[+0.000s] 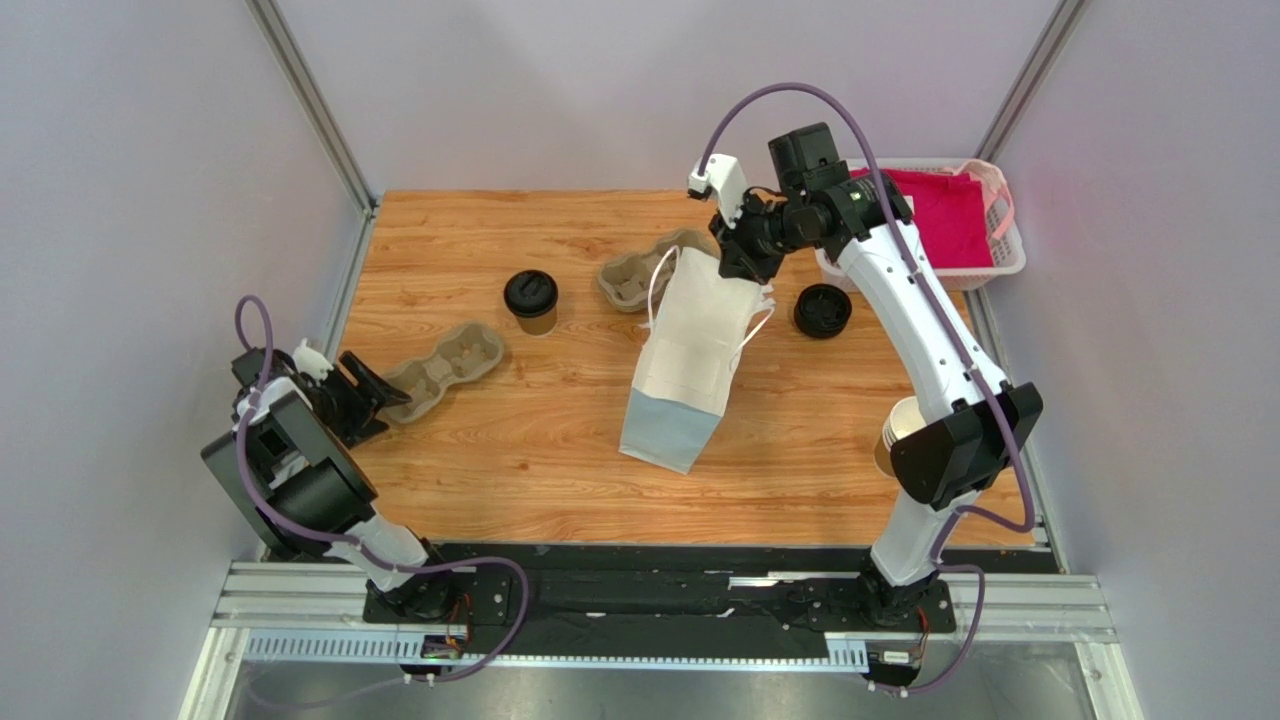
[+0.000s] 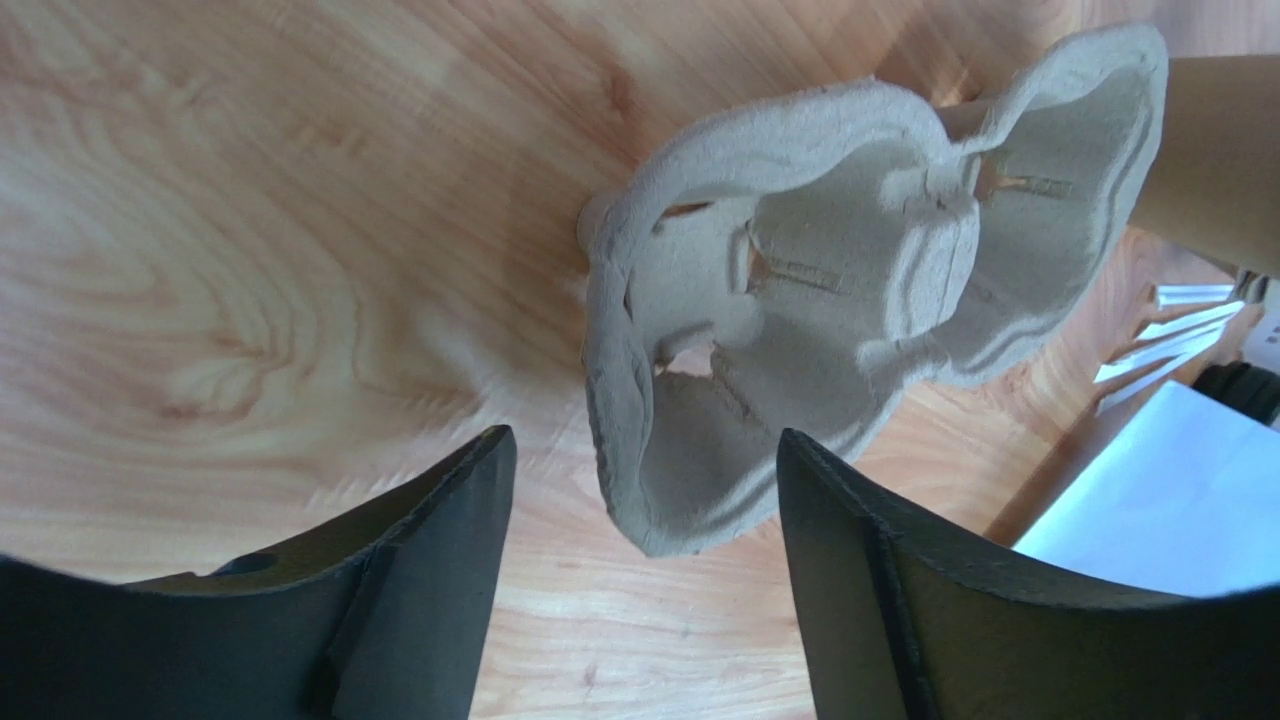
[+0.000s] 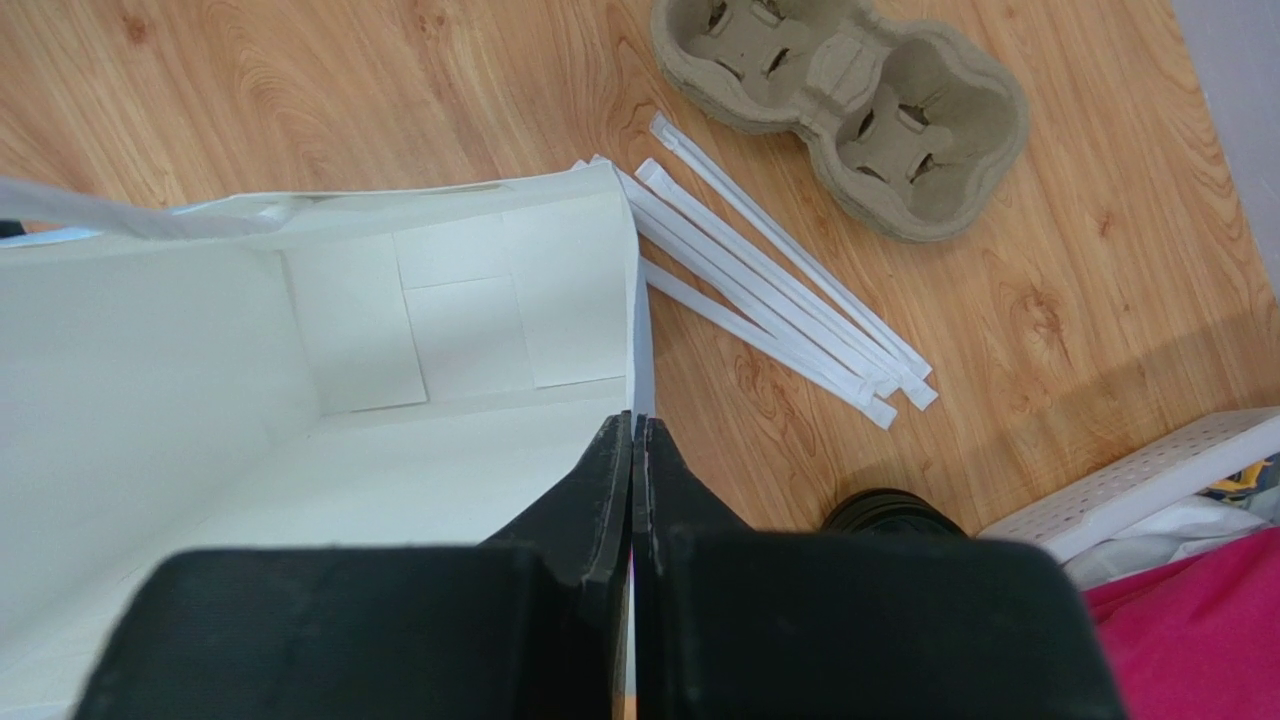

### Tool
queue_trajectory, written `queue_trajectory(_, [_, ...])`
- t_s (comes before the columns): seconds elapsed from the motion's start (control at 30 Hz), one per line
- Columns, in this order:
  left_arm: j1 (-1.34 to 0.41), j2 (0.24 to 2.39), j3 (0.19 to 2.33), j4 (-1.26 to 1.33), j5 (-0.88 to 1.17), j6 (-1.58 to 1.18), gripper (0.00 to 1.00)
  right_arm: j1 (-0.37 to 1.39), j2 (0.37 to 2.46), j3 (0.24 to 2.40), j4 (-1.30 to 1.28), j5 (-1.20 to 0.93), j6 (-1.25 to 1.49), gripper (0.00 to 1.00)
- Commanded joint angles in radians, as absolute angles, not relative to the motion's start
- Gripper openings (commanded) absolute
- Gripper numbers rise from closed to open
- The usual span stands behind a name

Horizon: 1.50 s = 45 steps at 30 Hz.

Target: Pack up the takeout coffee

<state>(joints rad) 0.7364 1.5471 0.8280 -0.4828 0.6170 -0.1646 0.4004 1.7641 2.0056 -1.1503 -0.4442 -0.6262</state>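
The takeout coffee (image 1: 531, 300), a brown paper cup with a black lid, stands upright on the wooden table left of centre; neither gripper touches it. A white paper bag (image 1: 691, 360) stands at the middle with its mouth facing up. My right gripper (image 1: 747, 263) is shut on the bag's rim (image 3: 639, 323), and the bag's white inside (image 3: 301, 375) fills the left of the right wrist view. My left gripper (image 1: 376, 398) is open at the table's left edge. The end of a pulp cup carrier (image 2: 842, 285) lies between its fingertips (image 2: 481, 465) without touching them.
A second pulp carrier (image 1: 639, 273) lies beyond the bag, with several wrapped straws (image 3: 766, 285) beside it. Loose black lids (image 1: 822, 311) sit right of the bag. A white basket (image 1: 1010, 225) holding pink cloth stands at the far right. Stacked lidless cups (image 1: 897, 435) stand near the right arm.
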Motion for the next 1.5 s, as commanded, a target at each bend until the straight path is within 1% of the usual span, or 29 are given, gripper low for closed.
queue_trajectory(0.0, [0.742,1.577,0.819,-0.353,0.678,-0.219,0.65,0.402,1.781,2.107,-1.186,-0.465,-0.598,0.0])
queue_trajectory(0.07, [0.742,1.592,0.819,-0.327,0.707,-0.238,0.61,0.402,1.796,2.123,-1.21,-0.465,-0.598,0.0])
queue_trajectory(0.1, [0.742,1.606,0.818,-0.313,0.716,-0.248,0.55,0.402,1.798,2.128,-1.215,-0.465,-0.601,0.0])
queue_trajectory(0.17, [0.742,1.615,0.816,-0.305,0.721,-0.255,0.46,0.402,1.796,2.126,-1.223,-0.469,-0.604,0.0])
queue_trajectory(0.2, [0.744,1.621,0.818,-0.302,0.719,-0.253,0.36,0.4,1.793,2.125,-1.221,-0.469,-0.604,0.0])
queue_trajectory(0.27, [0.744,1.62,0.821,-0.296,0.718,-0.245,0.27,0.402,1.79,2.123,-1.22,-0.468,-0.598,0.0])
queue_trajectory(0.3, [0.742,1.617,0.822,-0.295,0.719,-0.241,0.19,0.402,1.79,2.122,-1.22,-0.469,-0.597,0.0])
queue_trajectory(0.37, [0.742,1.611,0.833,-0.305,0.724,-0.229,0.11,0.402,1.784,2.111,-1.209,-0.471,-0.591,0.0])
queue_trajectory(0.4, [0.744,1.594,0.838,-0.327,0.726,-0.224,0.0,0.402,1.776,2.108,-1.207,-0.474,-0.591,0.0])
queue_trajectory(0.53, [0.742,1.494,0.867,-0.386,0.75,-0.169,0.0,0.402,1.764,2.106,-1.216,-0.491,-0.609,0.0])
queue_trajectory(0.63, [0.738,1.396,0.964,-0.468,0.807,-0.075,0.0,0.402,1.763,2.126,-1.241,-0.491,-0.603,0.0])
queue_trajectory(0.7, [0.726,1.33,1.029,-0.579,0.81,0.006,0.0,0.4,1.749,2.132,-1.258,-0.503,-0.598,0.0])
queue_trajectory(0.77, [0.7,1.278,1.147,-0.693,0.808,0.105,0.0,0.403,1.737,2.131,-1.264,-0.511,-0.592,0.0])
queue_trajectory(0.83, [0.678,1.243,1.271,-0.75,0.802,0.177,0.0,0.403,1.724,2.131,-1.267,-0.508,-0.583,0.0])
queue_trajectory(0.87, [0.648,1.212,1.319,-0.817,0.817,0.275,0.0,0.403,1.721,2.132,-1.27,-0.508,-0.577,0.0])
queue_trajectory(0.97, [0.591,1.154,1.478,-0.896,0.847,0.383,0.0,0.411,1.707,2.128,-1.298,-0.509,-0.581,0.0])
queue_trajectory(1.03, [0.548,1.14,1.593,-0.891,0.859,0.399,0.0,0.417,1.698,2.112,-1.315,-0.5,-0.586,0.0])
queue_trajectory(1.1, [0.441,1.16,1.688,-0.888,0.856,0.394,0.0,0.431,1.686,2.096,-1.325,-0.489,-0.589,0.0])
queue_trajectory(1.13, [0.399,1.182,1.783,-0.876,0.848,0.391,0.0,0.442,1.683,2.094,-1.333,-0.479,-0.592,0.0])
queue_trajectory(1.17, [0.312,1.195,1.83,-0.868,0.829,0.388,0.0,0.448,1.681,2.094,-1.341,-0.476,-0.597,0.0])
queue_trajectory(1.2, [0.269,1.206,1.92,-0.864,0.819,0.397,0.0,0.451,1.68,2.094,-1.353,-0.469,-0.598,0.0])
queue_trajectory(1.23, [0.226,1.218,1.963,-0.856,0.805,0.408,0.0,0.459,1.68,2.095,-1.358,-0.469,-0.598,0.0])
queue_trajectory(1.27, [0.128,1.221,2.0,-0.845,0.755,0.416,0.0,0.459,1.681,2.094,-1.361,-0.468,-0.595,0.0])
queue_trajectory(1.3, [0.089,1.223,2.056,-0.835,0.736,0.423,0.0,0.46,1.681,2.095,-1.358,-0.463,-0.583,0.0])
queue_trajectory(1.37, [0.014,1.224,2.106,-0.813,0.721,0.452,0.0,0.462,1.686,2.102,-1.348,-0.46,-0.568,0.0])
queue_trajectory(1.4, [-0.059,1.224,2.147,-0.813,0.713,0.468,0.0,0.46,1.69,2.106,-1.345,-0.463,-0.557,0.0])
queue_trajectory(1.47, [-0.116,1.212,2.17,-0.813,0.698,0.511,0.0,0.459,1.697,2.12,-1.336,-0.468,-0.548,0.0])
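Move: Beside the left hand, the near carrier's middle lies about 8 cm ahead and 9 cm to the right, roughly 2 cm lower, its near-left rim just in front of the open fingers; the lidded cup stands some 17 cm ahead and 23 cm right, about level in height. From the right hand that carrier is level fore and aft, about 45 cm left and 25 cm below; the other carrier lies 15 cm ahead and 14 cm left, just as far below. Easing forward about 2 cm, the left hand shuts its open fingers on the carrier's near-left rim, then hoists it fast, some 50 cm up, swinging about 20 cm right and turning the wrist until the steeply down-pointing fingers lie level, aimed forward and right. The right hand keeps pinching the bag's rim and draws it back about 6 cm, rising slightly. ##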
